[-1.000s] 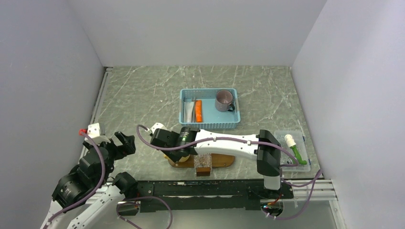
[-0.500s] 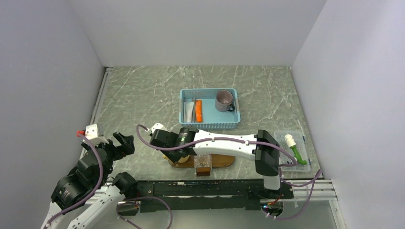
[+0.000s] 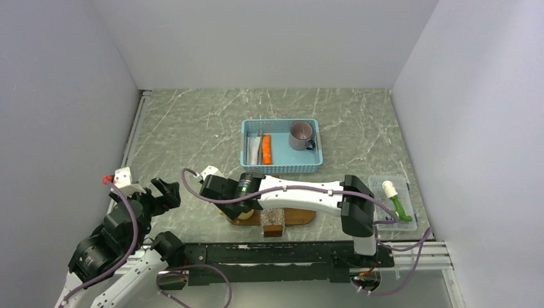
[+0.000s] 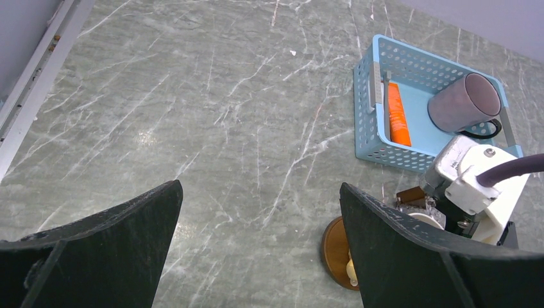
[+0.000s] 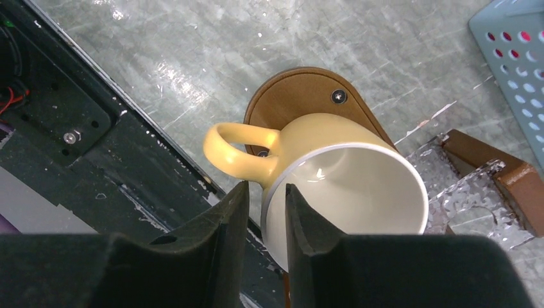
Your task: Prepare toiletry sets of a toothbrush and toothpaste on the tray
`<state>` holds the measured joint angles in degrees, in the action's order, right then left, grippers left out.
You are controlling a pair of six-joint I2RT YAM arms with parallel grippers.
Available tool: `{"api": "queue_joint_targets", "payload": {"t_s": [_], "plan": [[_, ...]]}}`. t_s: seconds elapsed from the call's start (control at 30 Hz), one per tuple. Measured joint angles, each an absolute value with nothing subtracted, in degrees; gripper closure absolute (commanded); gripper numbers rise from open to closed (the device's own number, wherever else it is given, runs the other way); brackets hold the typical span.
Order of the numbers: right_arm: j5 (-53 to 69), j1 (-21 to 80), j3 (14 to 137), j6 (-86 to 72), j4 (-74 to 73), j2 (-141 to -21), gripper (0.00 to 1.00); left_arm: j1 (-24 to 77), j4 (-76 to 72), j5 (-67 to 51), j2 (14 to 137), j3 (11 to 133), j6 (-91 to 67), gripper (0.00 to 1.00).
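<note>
The dark-brown tray lies at the table's near edge, and its rounded left end shows in the right wrist view. A yellow mug stands on that end. My right gripper is open a little; its fingers straddle the mug's rim beside the handle, with a gap on the outer side. The pale toothbrush and the orange toothpaste tube lie in the light-blue basket. At the left, my left gripper is wide open over bare table.
A grey mug lies in the basket's right half. On the tray's middle stands a clear crinkled holder with a brown base. A small clear box with a green-and-white item sits at the right. A black rail runs along the near edge.
My right gripper's jaws have parted slightly from the yellow mug's rim, and that arm has sunk a little. The left arm has barely shifted.
</note>
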<state>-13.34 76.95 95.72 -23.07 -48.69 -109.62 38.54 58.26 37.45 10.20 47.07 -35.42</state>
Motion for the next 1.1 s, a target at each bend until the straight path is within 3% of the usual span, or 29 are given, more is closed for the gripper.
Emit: {"api": "queue_joint_targets", "payload": {"t_s": [0.37, 0.67, 1.1], "plan": [[-18.33, 76.99, 96.42, -22.7, -48.84, -108.66, 0.56, 38.54, 58.24, 37.43, 9.93, 47.07, -35.42, 0.01], [-27.35, 76.07, 96.49, -21.39, -51.68, -99.24, 0.54, 38.54, 58.19, 37.43, 9.93, 47.07, -35.4, 0.01], [-31.03, 63.66, 89.12, -17.98, -51.13, -87.2, 0.49, 38.52, 58.17, 37.39, 10.33, 47.07, -35.38, 0.01]]}}
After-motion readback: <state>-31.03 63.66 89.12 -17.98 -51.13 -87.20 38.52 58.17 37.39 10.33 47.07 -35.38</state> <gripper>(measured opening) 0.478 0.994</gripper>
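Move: The right fingers straddle the yellow mug's rim by its handle, the mug's middle about 2 cm to their right and 5 cm below. The grey mug in the basket lies roughly 21 cm ahead, 20 cm to the right and 4 cm below; the orange tube is about 17 cm ahead and 9 cm right. The clear holder stands about level ahead, 11 cm right. From the left hand, the grey mug is some 18 cm ahead, 39 cm right and 16 cm below. Open the right fingers further, to about half, to free the yellow mug's rim. Draw the hand off upwards, then sweep it right, up and forward by about 12 cm each way, towards the grey mug in the basket, levelling off and just starting to sink. Meanwhile tilt the fingertips up and forward and turn the wrist clockwise, some 20 degrees each. ##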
